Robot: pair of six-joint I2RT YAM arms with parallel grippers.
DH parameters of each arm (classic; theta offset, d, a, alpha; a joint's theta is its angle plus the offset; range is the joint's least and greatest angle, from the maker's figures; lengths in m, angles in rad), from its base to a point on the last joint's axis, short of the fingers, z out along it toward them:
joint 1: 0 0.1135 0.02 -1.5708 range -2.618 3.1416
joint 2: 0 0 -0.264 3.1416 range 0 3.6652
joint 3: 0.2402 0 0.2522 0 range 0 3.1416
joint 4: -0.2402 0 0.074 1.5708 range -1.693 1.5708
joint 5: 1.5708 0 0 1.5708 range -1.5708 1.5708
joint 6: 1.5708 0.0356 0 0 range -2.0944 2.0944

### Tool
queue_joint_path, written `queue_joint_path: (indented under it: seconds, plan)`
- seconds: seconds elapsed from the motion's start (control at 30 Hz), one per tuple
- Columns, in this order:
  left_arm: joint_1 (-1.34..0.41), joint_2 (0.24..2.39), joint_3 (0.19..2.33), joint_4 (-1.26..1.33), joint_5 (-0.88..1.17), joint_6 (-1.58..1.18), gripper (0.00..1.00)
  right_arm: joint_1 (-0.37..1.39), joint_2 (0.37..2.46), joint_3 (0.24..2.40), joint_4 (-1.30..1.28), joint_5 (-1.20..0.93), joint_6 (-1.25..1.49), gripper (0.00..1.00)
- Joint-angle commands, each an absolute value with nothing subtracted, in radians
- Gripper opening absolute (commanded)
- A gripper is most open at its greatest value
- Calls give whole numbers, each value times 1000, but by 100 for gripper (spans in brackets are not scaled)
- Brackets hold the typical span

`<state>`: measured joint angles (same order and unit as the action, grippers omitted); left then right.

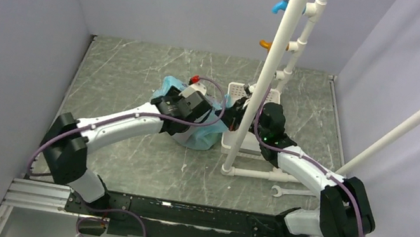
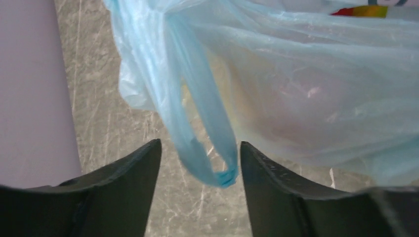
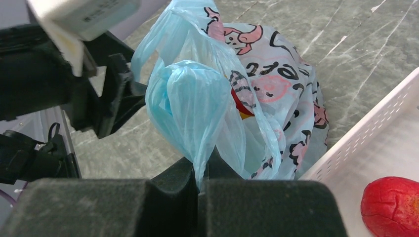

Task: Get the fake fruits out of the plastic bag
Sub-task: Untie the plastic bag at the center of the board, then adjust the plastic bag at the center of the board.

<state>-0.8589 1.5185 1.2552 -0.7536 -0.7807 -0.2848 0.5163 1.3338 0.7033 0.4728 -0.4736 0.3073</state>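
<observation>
The plastic bag is thin light blue with pink cartoon prints and sits mid-table beside the basket. My right gripper is shut on a bunched fold of its rim, holding it up. My left gripper stands open, and a twisted bag handle hangs loose between its fingers, close to the right one. Yellowish and pinkish fake fruits show dimly through the plastic, and a red-and-yellow piece shows at the bag's mouth. One red fruit lies in the white basket.
The white slotted basket stands right of the bag, by my right gripper. A white pipe frame rises in front of it, its base rail along the table. A wrench lies near the right arm. Walls close three sides.
</observation>
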Motion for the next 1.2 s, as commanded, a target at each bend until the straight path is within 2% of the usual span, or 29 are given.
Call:
queue_joint_path:
  seconds: [0.0, 0.13, 0.2, 0.3, 0.37, 0.47, 0.63, 0.83, 0.93, 1.07, 1.17]
  plan:
    - [-863, 1563, 1290, -687, -844, -408, 59, 520, 1305, 690, 540, -479, 307, 0]
    - [-861, 1602, 1352, -773, -870, -446, 26, 521, 1289, 674, 544, -475, 296, 0]
    - [-862, 1585, 1366, -794, -839, -407, 23, 521, 1288, 668, 543, -469, 282, 0]
    - [-839, 1506, 1346, -798, -745, -342, 10, 519, 1308, 679, 533, -477, 279, 0]
    - [-782, 1434, 1328, -791, -590, -322, 5, 519, 1324, 682, 546, -502, 288, 0]
    - [-617, 1315, 1302, -762, -306, -298, 0, 520, 1351, 687, 584, -544, 314, 0]
    - [-350, 1172, 1251, -635, 148, -283, 0, 520, 1409, 708, 621, -603, 360, 0]
    - [-34, 1192, 1207, -481, 605, -431, 0, 522, 1462, 739, 660, -688, 453, 0]
    - [-5, 1307, 1334, -575, 558, -365, 0, 522, 1480, 737, 669, -705, 491, 0]
    - [-5, 1455, 1535, -756, 212, -232, 1, 524, 1478, 718, 671, -700, 516, 0]
    - [-5, 1561, 1650, -835, 58, -142, 0, 523, 1463, 705, 654, -688, 513, 0]
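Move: The bag handle hangs almost at the open left fingertips, about 2 cm ahead and 2 cm below the hand point. The plastic bag's body lies some 5 cm back, 6 cm right and 10 cm below; the white basket is roughly 25 cm right, 2 cm back and 14 cm below. From the right hand, already gripping the bag's other side, that handle is about 14 cm left, 5 cm ahead and 3 cm lower. Left fingers pinch the handle, then haul it some 10 cm left, forward and up; right keeps its hold. ##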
